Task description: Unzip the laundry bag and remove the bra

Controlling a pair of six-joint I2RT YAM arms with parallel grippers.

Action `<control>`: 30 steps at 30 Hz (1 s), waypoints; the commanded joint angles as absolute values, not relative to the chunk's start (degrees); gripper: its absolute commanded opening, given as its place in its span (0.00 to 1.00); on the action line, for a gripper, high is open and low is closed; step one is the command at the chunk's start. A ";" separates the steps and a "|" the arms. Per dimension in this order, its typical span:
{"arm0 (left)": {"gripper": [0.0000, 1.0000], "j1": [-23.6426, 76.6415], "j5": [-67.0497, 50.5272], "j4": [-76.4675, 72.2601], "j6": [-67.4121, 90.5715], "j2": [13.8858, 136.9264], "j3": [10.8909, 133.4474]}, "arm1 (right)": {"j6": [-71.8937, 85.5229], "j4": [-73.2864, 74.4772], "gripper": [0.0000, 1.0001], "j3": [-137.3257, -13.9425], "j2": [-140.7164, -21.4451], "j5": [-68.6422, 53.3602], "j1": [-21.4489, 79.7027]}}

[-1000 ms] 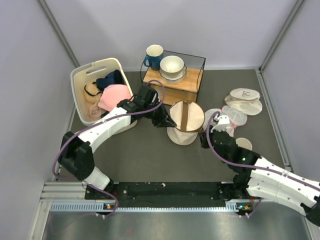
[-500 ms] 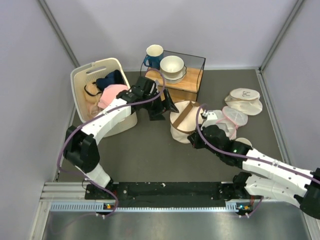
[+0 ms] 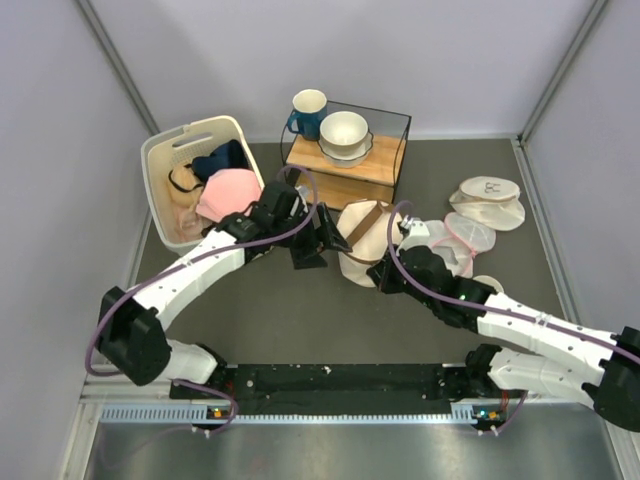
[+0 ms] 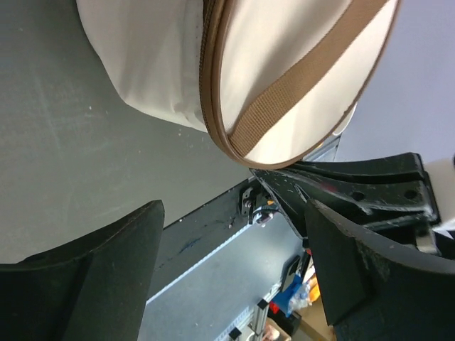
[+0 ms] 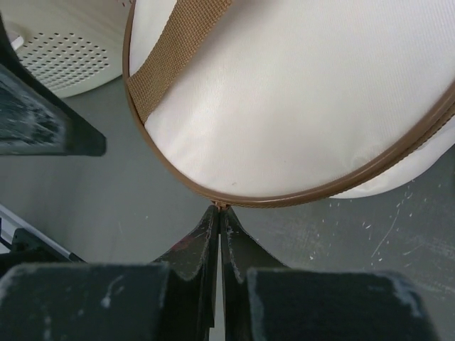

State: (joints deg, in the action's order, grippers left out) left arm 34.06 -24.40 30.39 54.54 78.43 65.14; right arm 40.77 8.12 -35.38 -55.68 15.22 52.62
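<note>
The cream laundry bag point(image 3: 367, 230) with a brown strap lies tilted at the table's middle, its round zipped top facing up. My right gripper point(image 3: 381, 277) is at the bag's near edge. In the right wrist view it point(image 5: 220, 208) is shut on the small zipper pull at the brown zip rim of the bag point(image 5: 298, 92). My left gripper point(image 3: 322, 243) hangs open just left of the bag, touching nothing. The left wrist view shows the left gripper point(image 4: 234, 273) spread wide below the bag point(image 4: 284, 64). The bra is hidden.
A cream plastic basket point(image 3: 160, 165) holding clothes stands at the back left. Behind the bag a wire-framed wooden box point(image 3: 350, 165) carries a blue mug point(image 3: 305, 112) and a bowl point(image 3: 344, 133). Round mesh pouches point(image 3: 487, 203) lie at the right.
My left gripper has opened, let go of the bag and drawn back to its left. The right gripper has slid left along the bag's near rim, still shut. The bag has turned.
</note>
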 commanded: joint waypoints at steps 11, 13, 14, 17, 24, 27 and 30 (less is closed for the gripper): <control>0.49 38.58 -21.97 16.43 58.54 86.75 67.23 | 40.09 6.68 0.00 -38.41 -53.62 15.64 52.91; 0.33 38.50 -21.97 16.44 58.45 86.75 67.67 | 39.29 7.73 0.00 -38.50 -52.83 16.08 52.82; 0.18 38.50 -21.89 16.44 58.01 86.66 68.02 | 38.24 8.08 0.00 -38.24 -52.47 16.00 52.91; 0.00 37.19 -22.85 18.88 55.47 86.31 70.56 | 35.79 11.41 0.00 -37.53 -50.63 17.57 52.30; 0.00 34.63 -26.98 29.61 46.07 87.36 76.55 | 29.18 20.74 0.00 -35.51 -44.57 21.80 46.24; 0.00 34.45 -28.56 31.46 44.30 89.29 78.48 | 29.70 20.92 0.00 -36.03 -44.73 19.78 45.88; 0.00 33.40 -29.00 32.78 41.50 92.88 80.50 | 31.55 19.52 0.00 -36.12 -46.14 17.06 45.97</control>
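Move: The left fingers are open beside the laundry bag; the near-left stretch of its brown zipped rim lies about 4 cm to their right, 2 cm ahead and 3 cm below, with the rack some 20 cm straight ahead. The right fingers are already shut on the zip pull at the near rim; the rim's right side is roughly 6 cm right and 9 cm ahead, and the mesh bag about 19 cm right, 7 cm ahead and well below. The left hand sinks and goes about 4 cm right onto the near-left rim of the laundry bag, shutting its fingers to pinch the zipped edge, then lifts nearly 4 cm, easing slightly forward and turning a little clockwise. The right hand holds the zip pull in place until the left has that grip, then drags it some 6 cm to the right and slightly up along the rim, away from the left hand's grip. ##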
